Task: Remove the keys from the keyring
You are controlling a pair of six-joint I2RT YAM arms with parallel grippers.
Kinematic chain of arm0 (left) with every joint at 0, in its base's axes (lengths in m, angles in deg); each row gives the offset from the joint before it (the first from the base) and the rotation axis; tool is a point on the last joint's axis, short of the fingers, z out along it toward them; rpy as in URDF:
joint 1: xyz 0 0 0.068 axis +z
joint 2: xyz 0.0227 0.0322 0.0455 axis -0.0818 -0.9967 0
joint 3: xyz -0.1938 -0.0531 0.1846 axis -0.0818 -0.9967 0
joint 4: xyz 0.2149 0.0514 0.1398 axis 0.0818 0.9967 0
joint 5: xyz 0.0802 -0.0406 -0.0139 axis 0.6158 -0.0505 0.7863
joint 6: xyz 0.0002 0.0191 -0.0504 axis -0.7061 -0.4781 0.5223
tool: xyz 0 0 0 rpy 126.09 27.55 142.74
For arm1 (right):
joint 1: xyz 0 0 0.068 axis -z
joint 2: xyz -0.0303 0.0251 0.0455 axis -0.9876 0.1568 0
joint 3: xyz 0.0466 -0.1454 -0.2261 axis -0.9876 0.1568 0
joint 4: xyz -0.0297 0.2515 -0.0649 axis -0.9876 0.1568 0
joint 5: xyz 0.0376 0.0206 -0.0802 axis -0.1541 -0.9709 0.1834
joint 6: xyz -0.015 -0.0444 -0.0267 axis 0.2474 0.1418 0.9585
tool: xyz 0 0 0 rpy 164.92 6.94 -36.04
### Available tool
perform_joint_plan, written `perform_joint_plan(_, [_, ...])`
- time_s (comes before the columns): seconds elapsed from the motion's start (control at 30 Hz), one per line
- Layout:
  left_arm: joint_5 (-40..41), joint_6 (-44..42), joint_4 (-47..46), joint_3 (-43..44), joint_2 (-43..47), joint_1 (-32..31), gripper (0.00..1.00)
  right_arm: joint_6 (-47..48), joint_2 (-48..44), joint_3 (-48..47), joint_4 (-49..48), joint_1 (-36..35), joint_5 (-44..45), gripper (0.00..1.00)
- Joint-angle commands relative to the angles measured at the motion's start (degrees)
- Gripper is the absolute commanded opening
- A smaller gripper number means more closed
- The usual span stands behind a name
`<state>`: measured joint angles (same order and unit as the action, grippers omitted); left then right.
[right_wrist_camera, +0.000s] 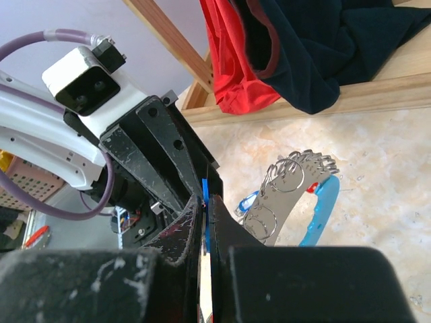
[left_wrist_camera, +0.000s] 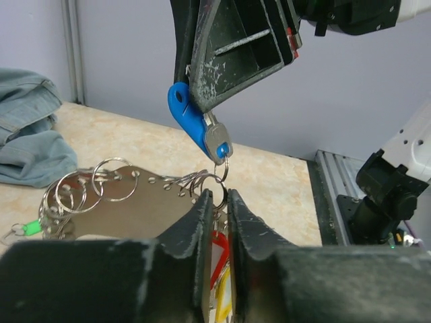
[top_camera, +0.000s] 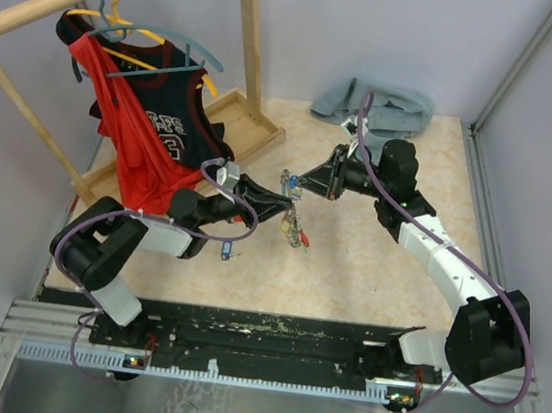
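Note:
The keyring [left_wrist_camera: 220, 183] is a thin silvery loop between the tips of my left gripper [left_wrist_camera: 216, 195], whose jaws stand narrow around it. Red [left_wrist_camera: 219, 259] and yellow [left_wrist_camera: 227, 296] tags of the keys hang in the slot between the fingers. Above it, my right gripper [right_wrist_camera: 205, 200] is shut on the blue plastic head of a key [left_wrist_camera: 200, 129], and that key's metal end hooks into the keyring. In the top view both grippers, left [top_camera: 289, 208] and right [top_camera: 292, 180], meet mid-table with the bunch of keys [top_camera: 296, 233] dangling below.
A curved metal plate strung with several spare rings [left_wrist_camera: 111, 198] and a blue handle [right_wrist_camera: 322, 212] hangs in the air at the grippers. A denim cloth [top_camera: 374, 106] is at the back. The wooden rack [top_camera: 247, 52] with jerseys [top_camera: 138, 139] stands at the left. A blue tag [top_camera: 227, 252] lies near the left arm.

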<state>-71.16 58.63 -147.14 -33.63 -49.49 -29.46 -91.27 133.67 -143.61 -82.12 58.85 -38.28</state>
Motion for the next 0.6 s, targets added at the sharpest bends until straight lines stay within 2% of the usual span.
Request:
perform_joint_plan(0.0, [-2.37,3.13,-13.49,2.07,1.08,0.73,0.16,1.01,-0.41,-3.34,-3.41,-0.72,-1.04,0.0])
perform_joint_plan(0.03, [-2.69,3.71,-13.49,2.25,0.97,0.89,0.1,1.1,-0.41,-3.4,-3.36,-0.72,-1.13,0.0])
perform_joint_plan(0.07, [-3.03,4.37,-13.5,2.38,0.83,1.11,0.01,1.31,-0.42,-3.47,-3.26,-0.72,-1.18,0.0])
perform_joint_plan(0.37, [-5.02,7.34,-13.53,2.85,0.23,2.2,0.0,3.63,-0.32,-4.41,-1.09,-0.72,-1.07,0.0])
perform_joint_plan(0.57, [-4.08,4.6,-13.49,0.83,0.6,2.33,0.0,-8.33,0.58,-0.78,-14.24,-0.72,-7.0,0.0])
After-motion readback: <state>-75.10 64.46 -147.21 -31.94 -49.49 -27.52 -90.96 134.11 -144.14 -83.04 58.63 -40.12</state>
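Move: The small ring of the blue key sits right at the left fingertips, about 1 cm to the right of that hand and 1 cm above it. The blue key's tag is some 2 cm ahead, 2 cm right and 5 cm above. The grey keyring plate reaches out about 5 cm ahead and 1 cm below, and a red tag hangs some 7 cm down, 2 cm back and 3 cm right. From the right hand, the small ring is about 4 cm below, 2 cm back and 1 cm left. The small ring where the blue key meets the keyring's loops is what the left fingers shut on: slightly open around it, they close fully while the left hand eases up just under 1 cm and turns about 5 degrees clockwise, then holds. The right hand keeps its pinch on the blue tag above, practically in place. ##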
